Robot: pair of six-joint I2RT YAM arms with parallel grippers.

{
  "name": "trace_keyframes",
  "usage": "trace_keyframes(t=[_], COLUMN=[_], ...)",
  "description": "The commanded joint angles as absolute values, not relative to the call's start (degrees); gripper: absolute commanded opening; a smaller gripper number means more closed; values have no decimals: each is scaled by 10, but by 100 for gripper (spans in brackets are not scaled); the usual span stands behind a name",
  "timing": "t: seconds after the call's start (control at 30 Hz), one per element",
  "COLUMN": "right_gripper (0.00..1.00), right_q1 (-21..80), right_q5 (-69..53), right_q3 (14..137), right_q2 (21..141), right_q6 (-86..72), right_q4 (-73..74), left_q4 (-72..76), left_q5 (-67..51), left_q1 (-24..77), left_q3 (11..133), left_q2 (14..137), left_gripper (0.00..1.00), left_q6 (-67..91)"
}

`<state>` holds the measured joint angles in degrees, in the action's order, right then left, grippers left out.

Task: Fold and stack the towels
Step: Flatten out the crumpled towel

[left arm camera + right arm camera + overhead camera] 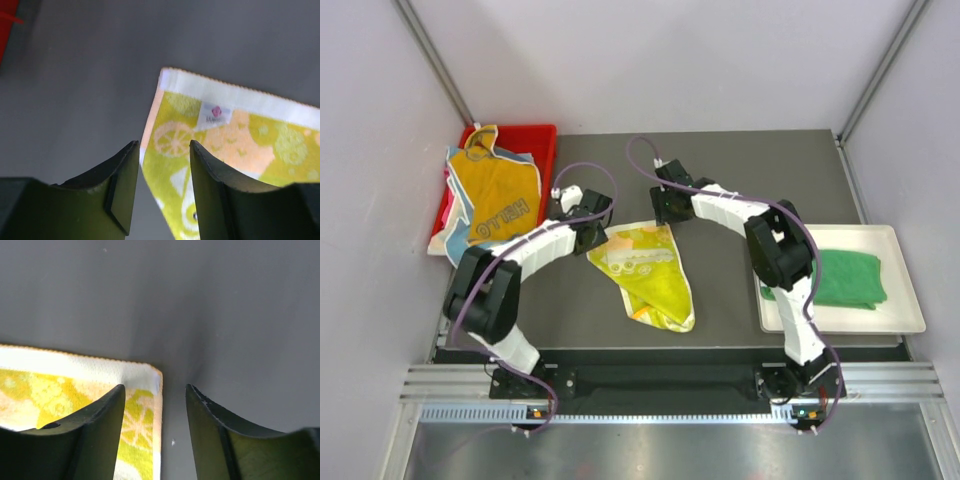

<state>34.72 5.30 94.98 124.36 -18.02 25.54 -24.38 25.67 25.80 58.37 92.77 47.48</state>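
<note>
A yellow pastel-patterned towel [645,270] lies partly folded and rumpled in the middle of the table. My left gripper [597,236] hovers open over its far left corner; in the left wrist view the towel's left edge [170,145] runs between the fingers [125,175], untouched. My right gripper [667,212] stands open over the far right corner, whose white hem [140,375] shows between the jaws. A green towel [842,278] lies folded on the white tray [900,322]. The orange-yellow "HELLO" towel [502,195] drapes over the red bin [538,135], with a light blue towel [460,205] under it.
The red bin stands at the table's far left, the white tray at the right near edge. Grey walls [380,120] close in both sides and the back. Both arms arch over the table's middle.
</note>
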Motion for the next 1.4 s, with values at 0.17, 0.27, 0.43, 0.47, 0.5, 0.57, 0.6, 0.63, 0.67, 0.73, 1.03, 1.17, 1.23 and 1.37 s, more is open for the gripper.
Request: trace_keyframes(t=[0.17, 0.27, 0.43, 0.47, 0.5, 0.57, 0.6, 0.63, 0.67, 0.73, 1.03, 1.17, 1.23, 1.37], right_gripper=[38, 27, 18, 17, 16, 15, 14, 14, 14, 13, 12, 11, 9, 6], right_q1=[360, 360, 359, 359, 359, 357, 356, 356, 354, 353, 350, 347, 346, 344], right_q5=[77, 83, 86, 87, 87, 87, 86, 86, 86, 85, 82, 77, 76, 86], right_q3=[967, 961, 955, 954, 953, 953, 952, 951, 951, 952, 949, 944, 944, 936], right_q2=[1262, 1257, 1247, 1246, 1244, 1243, 1240, 1239, 1238, 1237, 1229, 1219, 1212, 1184], right_q6=[-176, -175, -174, -175, -174, -177, -176, -177, -177, -178, -177, -178, -177, -176], right_q4=[252, 251, 249, 248, 248, 246, 247, 245, 245, 245, 242, 230, 229, 221], left_q4=[-201, -200, -207, -207, -202, -198, -199, -201, -202, -209, -197, -187, -182, -206], left_q5=[237, 231, 239, 238, 236, 230, 229, 233, 238, 250, 251, 239, 236, 219], left_q1=[219, 213, 209, 207, 206, 205, 205, 205, 204, 204, 197, 195, 195, 197], left_q3=[661, 680, 699, 698, 697, 696, 698, 700, 700, 702, 697, 696, 698, 720], left_q2=[1027, 1047, 1071, 1074, 1075, 1081, 1084, 1086, 1092, 1094, 1116, 1112, 1099, 1063], left_gripper=[50, 51, 50, 50, 50, 49, 49, 48, 48, 47, 39, 19, 8, 0], left_q6=[431, 421, 411, 410, 409, 405, 403, 403, 403, 403, 394, 387, 378, 367])
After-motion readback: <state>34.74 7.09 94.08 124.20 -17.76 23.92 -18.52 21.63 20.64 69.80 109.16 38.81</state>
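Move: The yellow towel's far-left corner lies about 7 cm straight ahead of the left hand and 4 cm below it; the red bin stands some 16 cm ahead and 24 cm left of that hand. The right hand is already almost over the far-right corner, barely 1 cm ahead and 1 cm below. The towel's crumpled near end lies about 24 cm back from the right hand and roughly 1 cm to its left. Both hands come to pinch the towel's far corners. The right stays nearly in place, easing down under 1 cm and shutting its half-open fingers on the far-right corner. The left reaches forward about 7 cm while sinking some 3.5 cm, half open until it arrives, then shuts on the far-left corner. ##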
